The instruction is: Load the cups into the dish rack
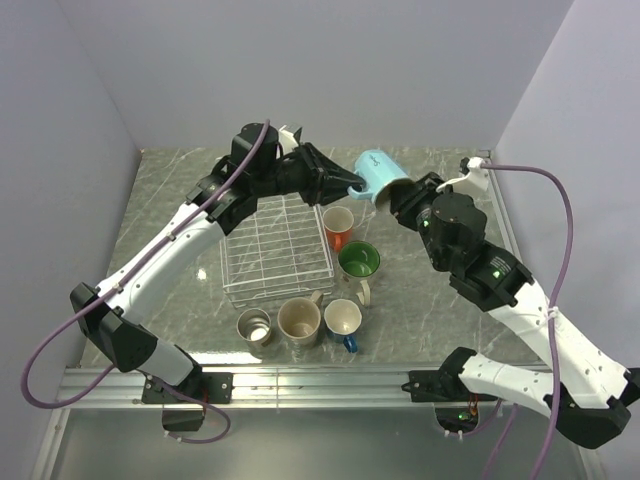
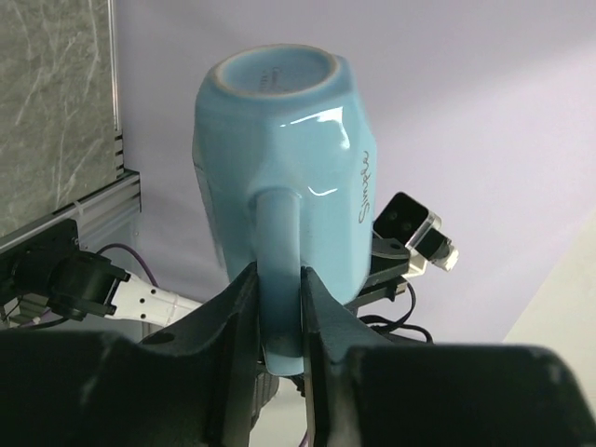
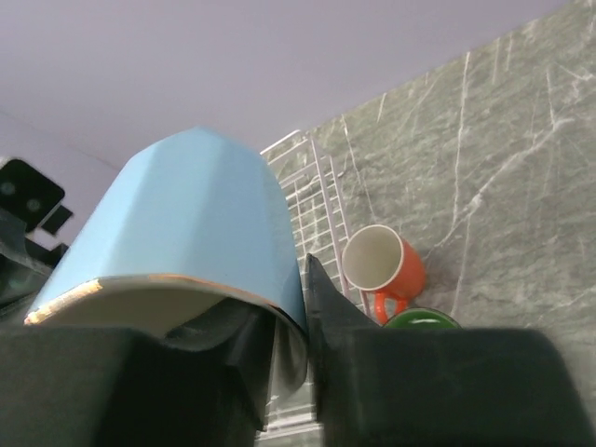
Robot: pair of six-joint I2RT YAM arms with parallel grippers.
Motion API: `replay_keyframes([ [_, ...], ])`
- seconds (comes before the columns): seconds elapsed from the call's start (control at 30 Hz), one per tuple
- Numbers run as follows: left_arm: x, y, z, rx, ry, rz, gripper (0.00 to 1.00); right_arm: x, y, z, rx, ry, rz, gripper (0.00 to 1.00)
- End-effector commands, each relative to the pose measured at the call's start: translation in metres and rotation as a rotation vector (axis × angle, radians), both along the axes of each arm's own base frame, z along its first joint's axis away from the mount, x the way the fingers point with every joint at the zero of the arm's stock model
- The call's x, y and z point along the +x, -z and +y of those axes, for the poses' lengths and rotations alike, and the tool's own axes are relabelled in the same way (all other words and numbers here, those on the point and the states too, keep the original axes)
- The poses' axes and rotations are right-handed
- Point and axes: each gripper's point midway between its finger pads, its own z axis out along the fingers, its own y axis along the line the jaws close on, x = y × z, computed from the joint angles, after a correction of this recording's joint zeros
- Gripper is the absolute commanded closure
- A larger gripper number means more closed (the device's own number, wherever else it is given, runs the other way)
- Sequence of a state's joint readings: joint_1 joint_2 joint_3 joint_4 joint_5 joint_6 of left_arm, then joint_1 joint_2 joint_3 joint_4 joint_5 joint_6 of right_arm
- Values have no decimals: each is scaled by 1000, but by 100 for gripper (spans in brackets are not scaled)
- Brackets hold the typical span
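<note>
The light blue cup [image 1: 380, 172] hangs in the air above the table's far side, held between both arms. My left gripper [image 1: 352, 186] is shut on its handle [image 2: 277, 242], one jaw pressed to each side. My right gripper [image 1: 392, 198] pinches the cup's rim [image 3: 177, 284], with one finger inside and one outside the wall. The dish rack [image 1: 275, 240] lies below and to the left with no cup in it. On the table beside the rack stand the orange cup [image 1: 338, 225], the green-lined cup [image 1: 358, 262], the beige cup [image 1: 299, 320], the white cup with a blue handle [image 1: 343, 320] and the steel cup [image 1: 254, 326].
Grey walls close in the table on the left, back and right. An aluminium rail [image 1: 320, 382] runs along the near edge by the arm bases. In the right wrist view the orange cup [image 3: 382, 265] lies just right of the rack's edge [image 3: 312, 186].
</note>
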State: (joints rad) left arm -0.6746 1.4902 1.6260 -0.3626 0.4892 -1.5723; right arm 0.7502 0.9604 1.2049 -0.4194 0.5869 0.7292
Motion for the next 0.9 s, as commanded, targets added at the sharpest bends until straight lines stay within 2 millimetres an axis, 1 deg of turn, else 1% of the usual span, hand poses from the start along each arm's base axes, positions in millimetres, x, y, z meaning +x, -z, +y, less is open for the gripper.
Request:
replay_keyframes([
  [0.0,-21,-62,13,-111,20,-108,100,8,-8,13,34,-14,-26,56],
  [0.03,-19,-58,18,-84,4,-111,100,8,-6,14,30,-20,-22,36],
  [0.07,-18,-59,24,-74,-12,-121,100,8,-4,16,25,-29,-18,29],
  [0.13,-9,-48,35,-24,-55,-128,100,9,-3,20,17,-39,-11,21],
  [0.2,-7,-46,45,4,-86,-141,100,10,-3,23,9,-51,-4,20],
  [0.23,-2,-37,50,41,-111,-142,100,12,-1,26,4,-56,3,20],
  [0.27,-1,-35,55,58,-125,-148,100,12,-3,27,1,-61,-1,20],
  [0.33,7,-27,65,119,-168,-173,100,13,-2,30,-4,-74,8,20],
  [0.37,11,-22,76,158,-200,-168,100,13,0,32,-14,-84,12,20],
  [0.4,14,-19,82,188,-220,-172,100,12,0,33,-19,-91,15,20],
  [0.47,24,-19,98,242,-273,-218,100,10,4,32,-31,-95,29,20],
  [0.5,29,-14,109,278,-301,-215,100,9,6,31,-37,-97,36,20],
  [0.53,32,-17,116,311,-319,-257,100,8,8,30,-43,-99,39,19],
  [0.57,43,-14,129,358,-374,-266,100,6,12,28,-55,-98,49,19],
  [0.6,47,-6,138,412,-399,-261,100,4,13,25,-61,-96,50,19],
  [0.63,50,-10,146,458,-420,-303,100,2,13,22,-64,-92,49,19],
  [0.67,63,-4,160,519,-482,-309,100,0,17,19,-77,-88,62,19],
  [0.7,67,-3,167,556,-508,-324,100,-4,15,15,-79,-85,57,19],
  [0.73,70,-1,171,600,-501,-364,100,-6,18,12,-86,-83,63,19],
  [0.77,78,1,179,645,-544,-386,100,-8,22,7,-101,-75,73,19],
  [0.8,86,2,190,693,-599,-409,100,-12,20,3,-99,-72,68,19],
  [0.83,96,8,195,742,-617,-458,100,-14,23,1,-107,-72,74,19],
  [0.87,100,5,197,751,-635,-509,100,-18,27,-4,-121,-67,88,19],
])
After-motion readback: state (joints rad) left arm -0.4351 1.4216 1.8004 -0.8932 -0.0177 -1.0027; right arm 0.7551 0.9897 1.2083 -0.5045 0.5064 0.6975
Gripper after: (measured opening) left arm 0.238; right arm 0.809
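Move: My left fingers already grip the handle of the blue mug, whose body sits about 5 cm to their right. The dish rack's middle lies some 15 cm ahead of this hand, 19 cm left and about 35 cm below. Down at table level, the orange mug is about 14 cm ahead and 2 cm left, the green mug 5 cm ahead and 4 cm right. From my right hand, still on the rim, the blue mug's middle is about 4 cm left and 3 cm ahead. I open my right fingers wide and let go of the rim, easing that hand about 3 cm left and down before it turns back to the right and slightly towards me. My left hand keeps its pinch on the handle and carries the blue mug some 17 cm left, also forward and slightly down, to over the rack, swinging its fingers some 50 degrees from pointing right to mostly forward and downward. ##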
